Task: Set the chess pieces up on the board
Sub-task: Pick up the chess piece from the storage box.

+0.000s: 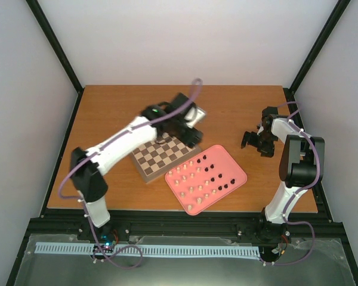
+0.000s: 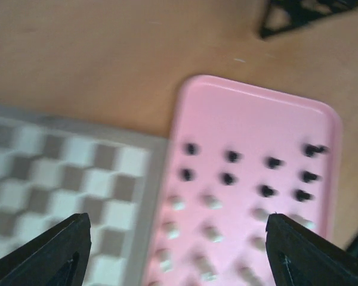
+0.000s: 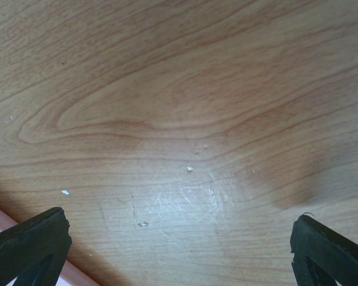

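Observation:
The board [image 1: 158, 158] lies left of centre on the table, and its far right corner is hidden under my left arm. Beside it, the pink tray [image 1: 194, 208] holds the chess pieces: dark ones [image 1: 218, 179] toward the right, cream ones [image 1: 188, 176] toward the left. My left gripper [image 1: 192, 136] hovers open over the seam between board and tray. In the left wrist view the board [image 2: 59, 173], the dark pieces [image 2: 227, 158] and the cream pieces [image 2: 212, 202] lie below the left gripper [image 2: 179, 256], which holds nothing. My right gripper [image 1: 250, 140] hangs open above bare table, right of the tray.
The right wrist view shows scratched wooden tabletop [image 3: 185, 119] beneath the right gripper [image 3: 179, 250], with a corner of the pink tray [image 3: 0, 219] at the lower left. White walls and black frame posts [image 1: 62, 47] enclose the table.

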Robot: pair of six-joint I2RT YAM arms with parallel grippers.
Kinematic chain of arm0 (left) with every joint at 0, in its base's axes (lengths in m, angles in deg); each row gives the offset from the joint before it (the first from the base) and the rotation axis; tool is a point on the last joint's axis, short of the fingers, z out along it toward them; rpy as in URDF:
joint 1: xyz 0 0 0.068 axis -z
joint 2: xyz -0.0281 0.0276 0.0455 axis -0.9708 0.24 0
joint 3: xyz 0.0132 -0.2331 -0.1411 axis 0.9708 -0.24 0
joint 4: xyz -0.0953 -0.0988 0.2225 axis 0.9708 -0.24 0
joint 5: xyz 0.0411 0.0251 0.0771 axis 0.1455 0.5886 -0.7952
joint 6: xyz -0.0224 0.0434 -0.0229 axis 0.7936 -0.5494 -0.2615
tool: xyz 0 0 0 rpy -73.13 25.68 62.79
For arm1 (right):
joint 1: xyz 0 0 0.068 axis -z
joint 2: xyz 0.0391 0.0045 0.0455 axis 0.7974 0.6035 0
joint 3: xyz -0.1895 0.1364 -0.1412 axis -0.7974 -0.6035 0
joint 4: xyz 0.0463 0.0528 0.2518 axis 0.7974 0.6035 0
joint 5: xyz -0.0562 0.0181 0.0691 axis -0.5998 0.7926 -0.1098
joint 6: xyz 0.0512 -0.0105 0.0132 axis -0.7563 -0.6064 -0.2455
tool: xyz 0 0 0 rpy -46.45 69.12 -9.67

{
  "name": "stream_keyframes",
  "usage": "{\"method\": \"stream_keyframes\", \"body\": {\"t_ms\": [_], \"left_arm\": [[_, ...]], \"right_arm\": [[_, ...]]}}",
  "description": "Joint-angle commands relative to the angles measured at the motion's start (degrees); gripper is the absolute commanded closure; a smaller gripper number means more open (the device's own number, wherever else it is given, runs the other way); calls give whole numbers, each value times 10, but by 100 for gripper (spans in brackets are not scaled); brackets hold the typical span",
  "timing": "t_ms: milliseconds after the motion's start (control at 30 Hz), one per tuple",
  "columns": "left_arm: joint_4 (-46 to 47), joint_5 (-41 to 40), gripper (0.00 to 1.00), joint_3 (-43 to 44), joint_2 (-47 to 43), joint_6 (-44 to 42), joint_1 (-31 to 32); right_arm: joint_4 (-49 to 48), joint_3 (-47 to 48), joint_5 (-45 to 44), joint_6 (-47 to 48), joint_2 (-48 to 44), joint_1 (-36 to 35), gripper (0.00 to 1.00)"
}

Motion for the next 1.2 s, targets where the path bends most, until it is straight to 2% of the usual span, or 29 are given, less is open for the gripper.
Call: {"method": "stream_keyframes", "body": {"t_ms": [0, 167, 433, 667, 933, 1067, 1167], "left_arm": [[-15, 40, 18, 64, 94, -22, 110], [-26, 52, 19, 146, 199, -40, 191], [-35, 80, 22, 206, 299, -75, 257], [-31, 86, 26, 248, 354, -74, 266], [-23, 20, 41, 294, 411, -53, 265], [-26, 17, 52, 303, 427, -51, 266], [-28, 16, 54, 301, 431, -50, 266]], "right_arm": [[-2, 8, -7, 2, 6, 2, 0], [-3, 10, -6, 2, 4, 1, 0], [-5, 5, -4, 2, -8, 2, 0], [-5, 8, -5, 2, -8, 2, 0], [-4, 6, -4, 2, -10, 2, 0], [-4, 6, -4, 2, -10, 2, 0], [-5, 5, -2, 3, -9, 2, 0]]}}
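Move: The left hand is high up and open; the black chess piece nearest the storage box's right corner lies about 13 cm back, 23 cm to its right and 21 cm below. The next black piece stands roughly 3 cm left and 2 cm back of it, another some 5 cm left and 2 cm farther out. From the idle right hand, the aimed-at piece is about 14 cm back and 12 cm left. Left hand sweeps right and down, some 20 cm each, and back, turning 30 degrees clockwise, half-closing towards the corner piece. ##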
